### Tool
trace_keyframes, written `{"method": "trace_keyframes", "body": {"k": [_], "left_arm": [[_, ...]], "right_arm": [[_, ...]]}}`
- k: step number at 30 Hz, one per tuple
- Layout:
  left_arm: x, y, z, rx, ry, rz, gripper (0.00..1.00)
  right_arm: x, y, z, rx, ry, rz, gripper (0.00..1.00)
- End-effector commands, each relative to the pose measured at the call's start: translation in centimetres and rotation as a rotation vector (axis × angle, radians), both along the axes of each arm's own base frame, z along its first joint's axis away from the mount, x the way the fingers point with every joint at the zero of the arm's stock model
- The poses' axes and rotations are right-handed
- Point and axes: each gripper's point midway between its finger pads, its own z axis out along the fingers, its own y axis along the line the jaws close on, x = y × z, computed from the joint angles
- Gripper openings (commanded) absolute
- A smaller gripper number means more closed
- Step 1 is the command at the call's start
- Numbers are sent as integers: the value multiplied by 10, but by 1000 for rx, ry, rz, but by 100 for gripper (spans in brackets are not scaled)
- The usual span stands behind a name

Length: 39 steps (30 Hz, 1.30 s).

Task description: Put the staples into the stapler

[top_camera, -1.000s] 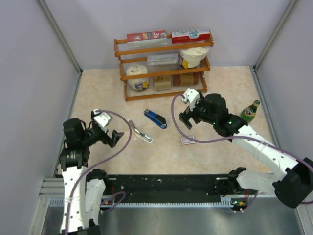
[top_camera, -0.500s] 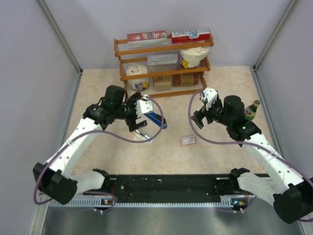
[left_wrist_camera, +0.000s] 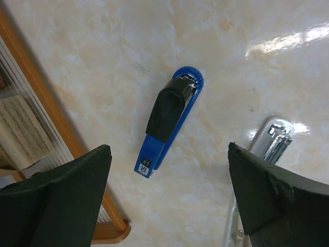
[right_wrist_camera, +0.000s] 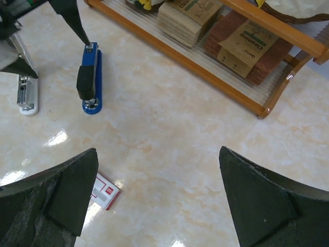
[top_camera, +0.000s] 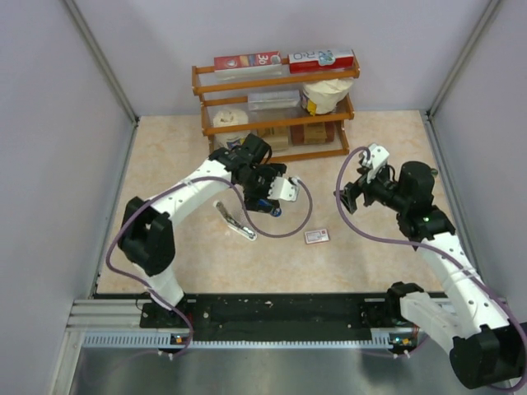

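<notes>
A blue stapler (left_wrist_camera: pixel 169 121) with a black top lies on the table, and my left gripper (left_wrist_camera: pixel 168 157) hangs open above its near end without touching it. The top view shows that gripper (top_camera: pixel 263 200) covering most of the blue stapler (top_camera: pixel 275 211). A silver stapler (top_camera: pixel 236 222) lies just left of it, with its nose showing by my finger (left_wrist_camera: pixel 267 146). The staples' red-and-white box (top_camera: pixel 316 236) lies flat on the table, also low left in the right wrist view (right_wrist_camera: pixel 105 191). My right gripper (top_camera: pixel 352 194) is open in the air, right of the box and empty (right_wrist_camera: pixel 158 154).
A wooden shelf rack (top_camera: pixel 276 123) holding boxes, a paper roll and packets stands at the back, its bottom rail (right_wrist_camera: pixel 205 77) close behind both grippers. Grey walls close in the table on the left and right.
The left arm swung from the near left across the table, over the silver stapler, to above the blue stapler. The right gripper drew back rightwards, away from the box.
</notes>
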Motion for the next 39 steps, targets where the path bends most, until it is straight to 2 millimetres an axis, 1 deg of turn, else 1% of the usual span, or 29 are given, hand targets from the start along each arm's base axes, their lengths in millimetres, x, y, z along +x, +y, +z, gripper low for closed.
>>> {"method": "trace_keyframes", "body": {"k": [1,4,9,11,13,20,25,27,28,29,32,35,37,39], "left_arm": [[26,-5,-6,76,-52,-53,98],[35,-9,-18,96,-47,-57,97],[40,-11,-42,128,-19,-69,94],[39,-12,-53,151,-5,-67,92],[38,-14,-59,153,12,-68,89],[30,-18,-78,165,57,-62,74],[29,-21,-79,149,60,-44,61],[30,-23,-78,141,58,-38,51],[31,-23,-77,139,54,-34,47],[31,-23,-76,138,53,-33,47],[30,-23,-76,135,56,-30,31],[28,-22,-76,136,60,-32,30],[28,-21,-77,138,62,-24,27],[30,-22,-73,129,54,-18,23]], "right_arm": [[11,-6,7,26,-10,-59,99],[12,-11,14,29,-28,-93,99],[6,-10,23,33,-67,-80,99],[7,-11,22,28,-70,-84,99],[7,-12,22,23,-76,-85,99],[9,-14,21,15,-86,-95,99],[9,-14,20,12,-88,-97,99],[9,-14,18,13,-82,-95,99],[9,-13,18,14,-83,-92,99],[9,-13,18,14,-82,-90,99],[9,-13,18,14,-82,-90,99],[9,-14,18,15,-83,-92,99],[9,-13,17,15,-80,-89,99],[9,-13,17,15,-82,-89,99]]}}
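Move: The blue stapler lies about 3 cm ahead of the left hand, 2 cm to its right and 10 cm below. Of that stapler, the opened white stapler is some 8 cm to the left and 6 cm back; the staples box is about 16 cm to the right and 11 cm back. From the idle right hand, the blue stapler is roughly 25 cm left, 6 cm ahead and 19 cm below. Left hand sinks about 8 cm, easing 3 cm forward, and closes its fingers on the blue stapler's black top. ##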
